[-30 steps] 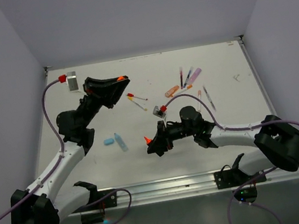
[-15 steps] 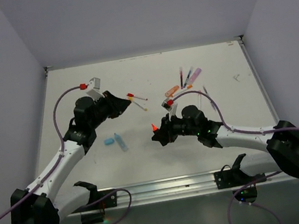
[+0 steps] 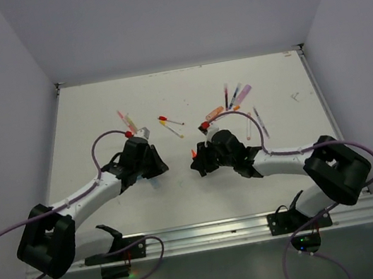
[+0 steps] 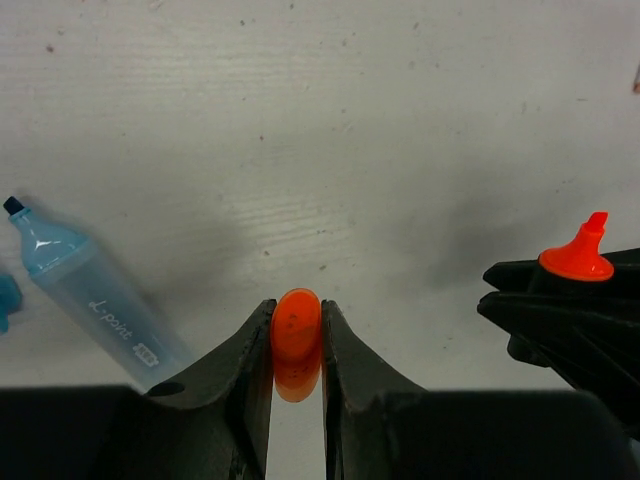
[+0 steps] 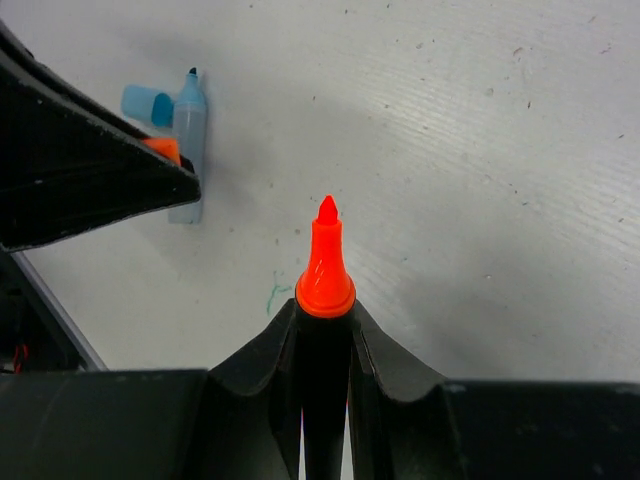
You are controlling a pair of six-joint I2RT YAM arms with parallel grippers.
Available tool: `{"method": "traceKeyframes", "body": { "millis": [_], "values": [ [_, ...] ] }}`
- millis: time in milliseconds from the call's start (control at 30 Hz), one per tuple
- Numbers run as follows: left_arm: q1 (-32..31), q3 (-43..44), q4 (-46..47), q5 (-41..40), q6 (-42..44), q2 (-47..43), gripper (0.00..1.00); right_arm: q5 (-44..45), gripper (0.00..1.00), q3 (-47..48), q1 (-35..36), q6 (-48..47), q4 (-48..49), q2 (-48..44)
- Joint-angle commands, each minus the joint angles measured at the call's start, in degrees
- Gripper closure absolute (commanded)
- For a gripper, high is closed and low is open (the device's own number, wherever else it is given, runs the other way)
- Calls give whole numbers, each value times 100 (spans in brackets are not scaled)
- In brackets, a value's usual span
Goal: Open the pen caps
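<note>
My left gripper (image 4: 296, 318) is shut on an orange pen cap (image 4: 296, 340), which is pinched upright between its fingers low over the table. My right gripper (image 5: 325, 308) is shut on the black body of an uncapped orange highlighter (image 5: 325, 265), its tip pointing away. In the top view the left gripper (image 3: 153, 161) and the right gripper (image 3: 197, 163) face each other near the table's middle, a short gap apart. The cap and the highlighter are separate.
An uncapped light blue highlighter (image 4: 95, 300) lies left of my left gripper, its blue cap (image 5: 147, 105) beside it. Several capped pens (image 3: 236, 95) lie at the back right, two more (image 3: 171, 124) at the back middle, and two (image 3: 124, 118) at the back left.
The left arm swung from the back left down to the table's middle, still holding the orange cap. The right gripper shifted a little back and right with the highlighter.
</note>
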Motion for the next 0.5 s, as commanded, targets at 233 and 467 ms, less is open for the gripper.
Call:
{"method": "traceKeyframes", "body": {
  "millis": [233, 467],
  "values": [
    [-73, -279, 41, -588, 16, 333, 85, -168, 100, 795, 1, 546, 790, 1237],
    [-64, -244, 6, -737, -46, 360, 73, -424, 100, 1059, 98, 766, 1036, 1809]
  ]
}}
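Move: The left hand, with the orange cap, is over bare table; its set-down spot lies about 6 cm below, 2 cm left and 1 cm back. From that hand the blue pen lies some 5 cm left and 1 cm back, its blue cap 10 cm left and level. The right hand, with the black pen, goes for bare table about 7 cm below, 5 cm left and 2 cm forward; from it the yellow pen is 15 cm forward, 5 cm left. The left hand sinks about 4 cm towards the table just right of the blue pen, drifting 2 cm left and slowing, with the orange cap still between its fingertips, which barely begin to ease apart at the very end. Meanwhile the right hand, its fingers keeping their grip on the uncapped black pen, travels about 4 cm left and as much down, and a little forward, towards the table beside the left hand, its wrist tipping slightly down. ##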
